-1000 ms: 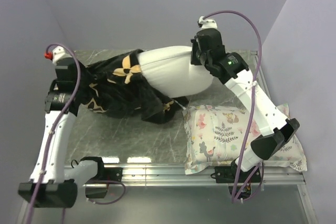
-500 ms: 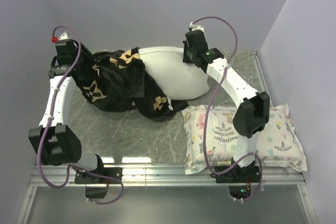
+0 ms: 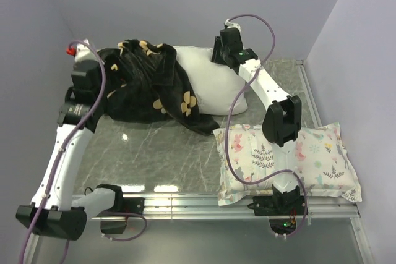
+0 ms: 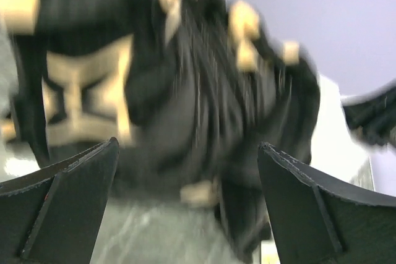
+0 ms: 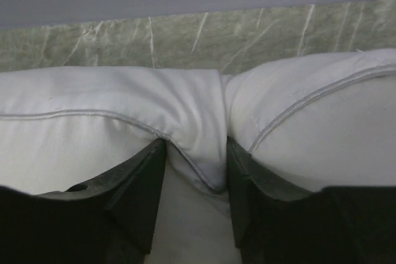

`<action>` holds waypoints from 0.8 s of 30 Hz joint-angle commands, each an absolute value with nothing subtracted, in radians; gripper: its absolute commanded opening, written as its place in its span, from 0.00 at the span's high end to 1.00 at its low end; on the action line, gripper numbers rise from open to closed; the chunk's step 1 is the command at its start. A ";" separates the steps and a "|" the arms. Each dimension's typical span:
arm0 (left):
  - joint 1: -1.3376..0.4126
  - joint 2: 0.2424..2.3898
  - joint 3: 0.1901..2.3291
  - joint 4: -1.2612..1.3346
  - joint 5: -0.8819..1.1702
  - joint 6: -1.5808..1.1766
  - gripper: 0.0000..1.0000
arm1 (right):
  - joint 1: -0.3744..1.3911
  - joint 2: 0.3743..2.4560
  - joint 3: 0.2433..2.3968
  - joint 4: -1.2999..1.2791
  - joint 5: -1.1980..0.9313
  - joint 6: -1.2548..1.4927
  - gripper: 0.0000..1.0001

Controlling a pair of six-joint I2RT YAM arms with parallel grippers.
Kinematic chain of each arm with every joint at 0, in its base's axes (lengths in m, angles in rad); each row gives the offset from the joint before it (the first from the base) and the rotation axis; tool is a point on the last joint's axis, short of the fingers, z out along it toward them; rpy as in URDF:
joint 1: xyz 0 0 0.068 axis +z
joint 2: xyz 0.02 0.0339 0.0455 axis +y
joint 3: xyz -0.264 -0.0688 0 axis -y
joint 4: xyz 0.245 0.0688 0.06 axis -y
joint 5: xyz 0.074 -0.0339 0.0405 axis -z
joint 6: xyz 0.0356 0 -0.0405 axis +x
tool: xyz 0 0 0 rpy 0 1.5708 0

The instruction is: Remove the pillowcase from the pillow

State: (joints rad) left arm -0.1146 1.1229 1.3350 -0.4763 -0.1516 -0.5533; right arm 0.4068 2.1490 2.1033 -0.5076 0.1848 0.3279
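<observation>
The black pillowcase (image 3: 148,88) with tan flower motifs lies bunched at the back left, draped over the left end of the white pillow (image 3: 207,81). The pillow's right part is bare. My left gripper (image 3: 102,66) stands open at the pillowcase's left edge. In the left wrist view its jaws (image 4: 189,153) are wide apart with nothing between them, the blurred pillowcase (image 4: 185,91) just ahead. My right gripper (image 3: 218,54) is at the pillow's far right end. Its jaws (image 5: 195,146) are parted, and a loose fold of the pillow (image 5: 309,134) still sits between them.
A smaller white pillow with pastel floral print (image 3: 284,159) lies at the front right, its corner near the pillowcase's lower tip. The grey marbled table (image 3: 167,153) shows in front of the pillowcase. Purple walls close in behind and on both sides.
Both grippers were shut a second ago and have opened. The left one let go of the pillowcase, which now lies heaped further back. The pillow and right arm moved toward the back wall.
</observation>
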 commanded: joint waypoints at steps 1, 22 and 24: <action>-0.161 1.114 1.198 -0.428 -0.207 -0.597 0.01 | 0.410 2.181 2.022 -0.621 0.075 0.344 0.46; -0.215 1.502 1.074 -0.166 -0.176 -0.713 0.72 | 0.431 1.838 1.897 -0.543 0.041 0.333 0.21; -0.215 1.503 1.078 -0.182 -0.215 -0.722 0.99 | 0.449 1.792 1.911 -0.578 0.038 0.321 0.20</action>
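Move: The pillowcase heap's middle lies about 10 cm ahead of my left hand, 10 cm to its right and 25 cm below. The white pillow is some 12 cm ahead and 31 cm right of that hand. From my right hand, which is still at its far edge, the white pillow's middle lies roughly 7 cm back, 5 cm left and 8 cm down; the pillowcase is 8 cm back and 27 cm left, the patterned pillow 37 cm back and 25 cm right. I drop my left hand, wide open, about 22 cm onto the near part of the pillowcase heap, easing forward and right and tipping the fingers some 20 degrees further down, then shut them and pinch the dark plush. Meanwhile my right hand spreads its half-open fingers wider, sinks about 7 cm, then lifts and draws back, letting go of the white pillow's fold. ##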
